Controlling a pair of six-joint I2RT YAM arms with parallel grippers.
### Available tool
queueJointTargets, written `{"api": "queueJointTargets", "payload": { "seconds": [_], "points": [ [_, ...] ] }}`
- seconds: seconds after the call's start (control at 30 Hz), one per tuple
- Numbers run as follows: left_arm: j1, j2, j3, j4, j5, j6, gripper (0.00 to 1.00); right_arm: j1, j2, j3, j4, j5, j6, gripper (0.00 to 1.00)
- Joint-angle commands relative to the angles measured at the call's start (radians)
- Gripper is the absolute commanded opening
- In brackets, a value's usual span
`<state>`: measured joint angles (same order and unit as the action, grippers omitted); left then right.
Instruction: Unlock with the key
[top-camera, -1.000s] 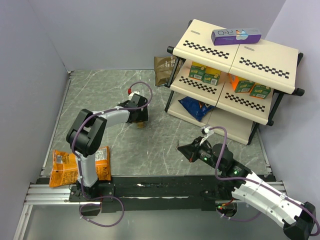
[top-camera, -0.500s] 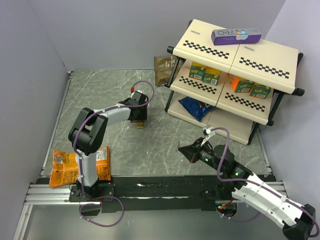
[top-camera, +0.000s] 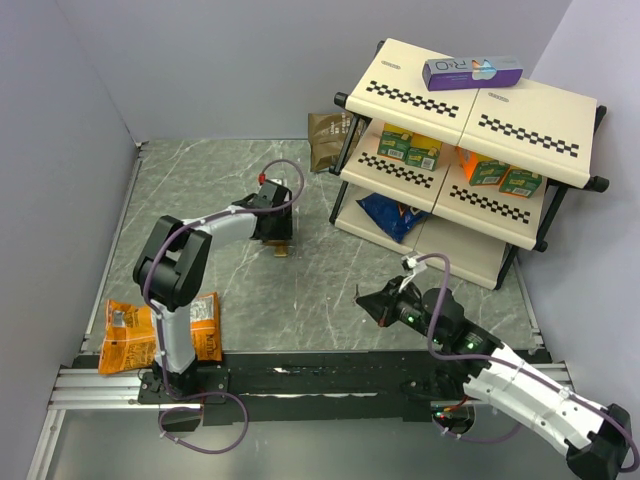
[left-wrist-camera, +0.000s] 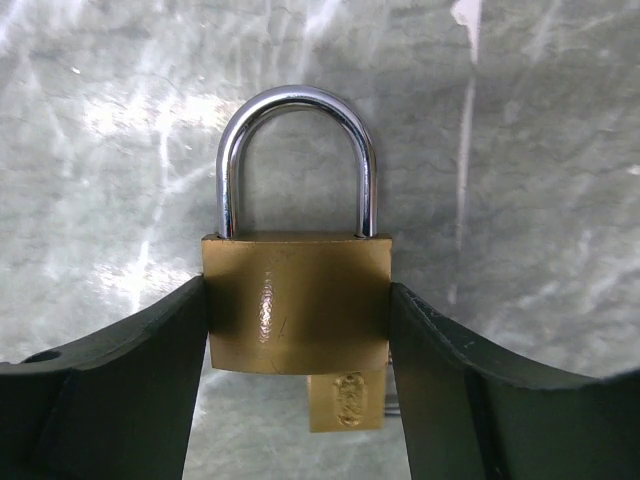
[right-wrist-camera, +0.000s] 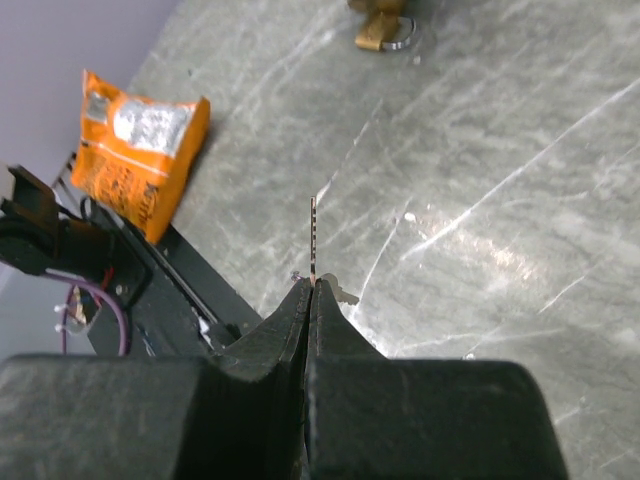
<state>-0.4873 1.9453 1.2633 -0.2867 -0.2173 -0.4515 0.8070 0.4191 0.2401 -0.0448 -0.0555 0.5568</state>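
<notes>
A brass padlock (left-wrist-camera: 295, 300) with a closed silver shackle (left-wrist-camera: 296, 100) lies flat on the marble table (top-camera: 200, 200). My left gripper (left-wrist-camera: 298, 330) has both fingers pressed against the sides of its body. A smaller brass padlock (left-wrist-camera: 345, 400) pokes out beneath the padlock. In the top view the left gripper (top-camera: 275, 232) covers most of the padlock (top-camera: 281, 247). My right gripper (right-wrist-camera: 312, 285) is shut on the key (right-wrist-camera: 313, 235). Its thin blade sticks out edge-on from the fingertips. The right gripper (top-camera: 372, 300) hovers low, right of centre, well apart from the padlock.
An orange snack bag (top-camera: 150, 335) lies at the near left by the left arm's base. A three-tier checkered shelf (top-camera: 470, 110) with boxes and a blue bag stands at the back right. A brown pouch (top-camera: 325, 140) leans beside it. Grey walls close the left and back.
The left gripper's fingers have closed in from wide open onto the padlock's sides. The right arm with the key has barely moved.
</notes>
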Motion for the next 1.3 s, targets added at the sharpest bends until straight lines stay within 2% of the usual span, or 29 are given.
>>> {"api": "queueJointTargets", "payload": {
  "seconds": [0.0,0.3,0.53,0.77,0.93,1.27],
  "points": [
    [-0.004,-0.051,-0.019,-0.030,0.161,-0.090,0.01,-0.002,0.070,0.016,0.077,-0.030,-0.001,0.00],
    [-0.019,-0.341,-0.221,0.109,0.138,-0.145,0.01,0.004,0.187,0.022,0.166,-0.041,0.008,0.00],
    [-0.025,-0.551,-0.370,0.198,0.167,-0.214,0.01,0.041,0.398,0.077,0.289,-0.069,0.037,0.00],
    [-0.031,-0.594,-0.386,0.238,0.196,-0.233,0.01,0.101,0.605,0.174,0.404,-0.069,0.081,0.00],
    [-0.045,-0.617,-0.407,0.261,0.205,-0.254,0.01,0.100,0.785,0.218,0.574,-0.130,0.147,0.00],
    [-0.077,-0.621,-0.401,0.264,0.202,-0.248,0.01,0.089,0.974,0.350,0.632,-0.188,0.155,0.00]
  ]
}}
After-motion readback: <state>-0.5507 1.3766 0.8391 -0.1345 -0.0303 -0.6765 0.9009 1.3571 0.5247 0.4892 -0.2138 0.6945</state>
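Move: Some 24 cm back, 17 cm to the right and 12 cm above the left hand, which already grips the large padlock, is the key in the right hand's shut fingers. From the right hand, that padlock is about 24 cm ahead, 17 cm to its left and 12 cm lower. The small padlock lies about 3 cm behind the left hand, 1 cm to its right and some 2 cm below. Bringing padlock and key together, the left hand first draws the large padlock back low over the small padlock's place, then lifts it, about 9 cm each way, rolling some 25 degrees so its left side dips. The right hand, still pinching the key, sinks a few centimetres, then swings about 12 cm left towards the padlock, ending slightly farther forward and tipped down. ##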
